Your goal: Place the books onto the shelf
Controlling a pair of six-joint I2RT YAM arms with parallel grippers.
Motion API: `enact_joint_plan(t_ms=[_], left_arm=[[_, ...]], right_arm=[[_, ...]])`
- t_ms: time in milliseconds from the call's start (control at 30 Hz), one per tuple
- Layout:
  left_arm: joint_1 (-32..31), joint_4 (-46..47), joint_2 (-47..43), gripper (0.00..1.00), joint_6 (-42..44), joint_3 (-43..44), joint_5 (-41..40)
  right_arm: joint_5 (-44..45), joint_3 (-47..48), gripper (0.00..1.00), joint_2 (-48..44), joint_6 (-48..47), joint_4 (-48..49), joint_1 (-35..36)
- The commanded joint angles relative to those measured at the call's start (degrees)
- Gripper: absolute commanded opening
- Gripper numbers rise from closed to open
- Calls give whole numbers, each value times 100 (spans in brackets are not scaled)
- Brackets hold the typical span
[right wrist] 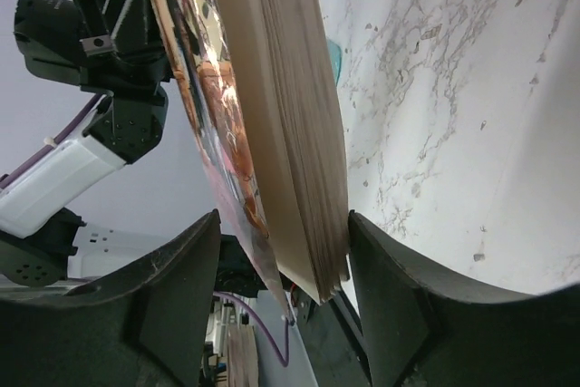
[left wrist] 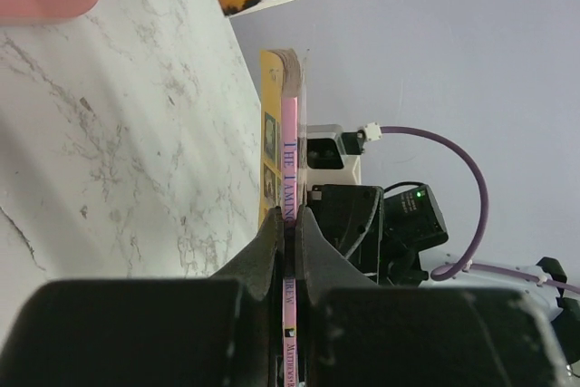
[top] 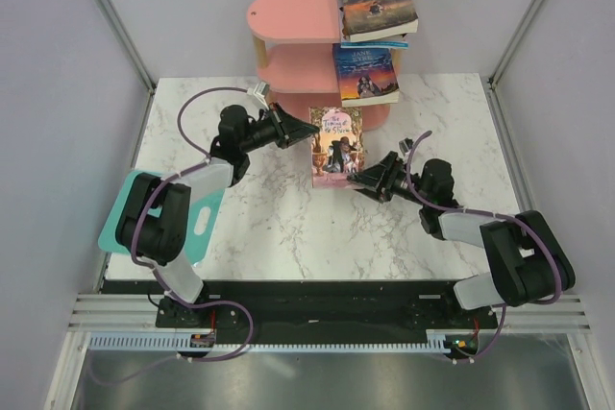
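Note:
A light picture-covered book is held up above the marble table in front of the shelf. My left gripper is shut on its pink spine, the jaws pinching it from both sides. My right gripper is open and straddles the opposite page edge; one finger stands clear of the cover and the other finger lies close to the pages. On the pink shelf, "A Tale of Two Cities" lies on the top board and "Jane Eyre" on the middle board.
A flat teal board with a handle hole lies at the table's left edge under my left arm. A thin blue book edge shows beneath "A Tale of Two Cities". Grey walls close in the table on three sides.

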Motion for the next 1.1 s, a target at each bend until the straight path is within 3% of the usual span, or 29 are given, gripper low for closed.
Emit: enact_joint_plan(t_ms=[0, 167, 300, 400, 500, 600, 700, 867, 1067], left_arm=[[24, 429, 96, 2, -208, -83, 91], [23, 534, 132, 2, -208, -277, 65], [23, 526, 219, 2, -182, -286, 65], [24, 447, 255, 2, -112, -259, 47], [50, 184, 220, 13, 64, -216, 47], [111, -220, 62, 35, 328, -215, -32], [217, -695, -166, 46, 661, -242, -164], [436, -1179, -422, 51, 1101, -425, -252], [481, -1294, -580, 52, 1295, -768, -199]], right_arm=[[132, 36, 64, -243, 9, 258, 20], [89, 168, 59, -121, 70, 337, 20], [-69, 150, 29, 20, 351, 820, 29], [-131, 229, 17, 29, 343, 856, 29], [-175, 439, 13, -137, 28, 391, 20], [-245, 816, 12, -392, -533, -695, 29], [-342, 1325, 11, -594, -1166, -1688, 20], [-509, 1959, 12, -665, -1617, -2465, 20], [-632, 2285, 13, -323, -1573, -2256, 20]])
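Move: The Taming of the Shrew is in my left fingers by its spine; its middle lies about 4 cm back of that hand, 5 cm right and 4 cm lower. From my right hand, its fingers around the book's near right part, that middle is some 6 cm ahead, 4 cm left and 4 cm up. Jane Eyre on the middle board is roughly 27 cm ahead of my right hand, 3 cm right, nearly level; the bottom board's middle is some 30 cm ahead, 5 cm left, 14 cm below. I hand the book over in the air: my right fingers close on its page-edge side while my left hand, still pinching the spine, sinks about 3 cm. Then my left fingers open and let go of the spine, and that hand drops a little more before backing off some 4 cm to the left. My right hand keeps its pinch and lifts the book about 7 cm, easing slightly forward and tilting some 10 degrees. ##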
